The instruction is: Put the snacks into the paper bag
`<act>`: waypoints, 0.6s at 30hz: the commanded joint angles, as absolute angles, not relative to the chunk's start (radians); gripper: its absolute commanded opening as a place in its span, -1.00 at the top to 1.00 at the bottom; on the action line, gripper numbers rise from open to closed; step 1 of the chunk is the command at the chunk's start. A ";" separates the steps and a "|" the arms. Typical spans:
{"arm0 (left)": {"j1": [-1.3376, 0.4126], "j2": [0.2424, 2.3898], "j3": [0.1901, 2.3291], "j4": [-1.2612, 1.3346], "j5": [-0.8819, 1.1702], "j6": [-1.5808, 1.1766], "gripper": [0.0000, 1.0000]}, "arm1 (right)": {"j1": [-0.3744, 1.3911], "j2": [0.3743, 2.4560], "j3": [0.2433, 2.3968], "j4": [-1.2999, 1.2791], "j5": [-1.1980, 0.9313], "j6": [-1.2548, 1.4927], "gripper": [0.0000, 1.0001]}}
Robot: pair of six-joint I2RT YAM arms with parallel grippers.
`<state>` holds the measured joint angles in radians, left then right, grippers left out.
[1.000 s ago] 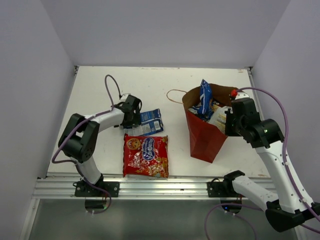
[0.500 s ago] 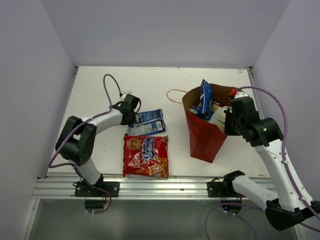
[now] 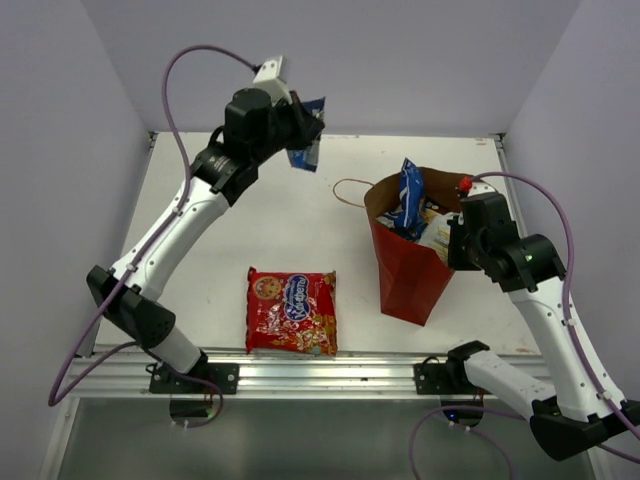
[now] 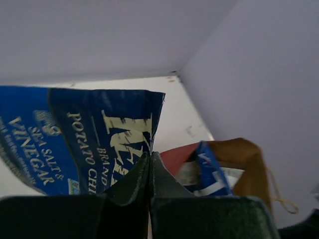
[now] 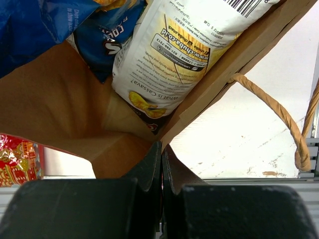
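Observation:
My left gripper [image 3: 299, 130] is raised high over the back of the table, shut on a blue-and-white chip pack [image 3: 310, 150]. In the left wrist view this pack [image 4: 84, 144] hangs pinched at its edge between the closed jaws of the left gripper [image 4: 150, 155]. The red cookie pack [image 3: 291, 311] lies flat near the front edge. The reddish-brown paper bag [image 3: 408, 268] stands at the right, holding another blue pack [image 3: 410, 190] and a white chip bag [image 5: 174, 45]. My right gripper [image 5: 162, 145] is shut on the bag's rim [image 5: 209, 99].
A twine handle [image 5: 279, 114] loops outside the bag on the right, another [image 3: 348, 186] lies on the table to its left. White walls close in the table at the back and sides. A metal rail [image 3: 330, 372] runs along the front.
My left gripper has shut on the blue pack and lifted it off the table, up and toward the back right. The right arm and the bag have stayed put.

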<state>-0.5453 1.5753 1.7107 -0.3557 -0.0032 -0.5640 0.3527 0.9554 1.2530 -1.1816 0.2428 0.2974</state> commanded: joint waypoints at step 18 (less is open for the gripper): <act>-0.828 1.841 2.019 -0.061 0.373 -0.767 1.00 | 0.354 0.928 1.269 -1.157 0.221 0.281 1.00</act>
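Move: Ahead and to the left of the paper bag, the left hand holds the blue snack packet high up; the bag's open mouth lies roughly 19 cm to its right, 11 cm back and 12 cm lower. In the bag, the upright blue packet stands about 16 cm right, 10 cm back and 13 cm below the hand, and the white snack about 23 cm right, 15 cm back and 18 cm below. For the right hand, at the rim, the mouth's middle is some 9 cm ahead, 5 cm left and 2 cm up. Swinging the held blue packet across towards the bag's mouth, the left hand travels about 19 cm right and 10 cm back, climbing some 13 cm before sinking about 5 cm over the opening; the wrist turns clockwise some 35 degrees and the fingers stay shut on the packet. The right hand stays in place, still pinching the bag's near right rim. ##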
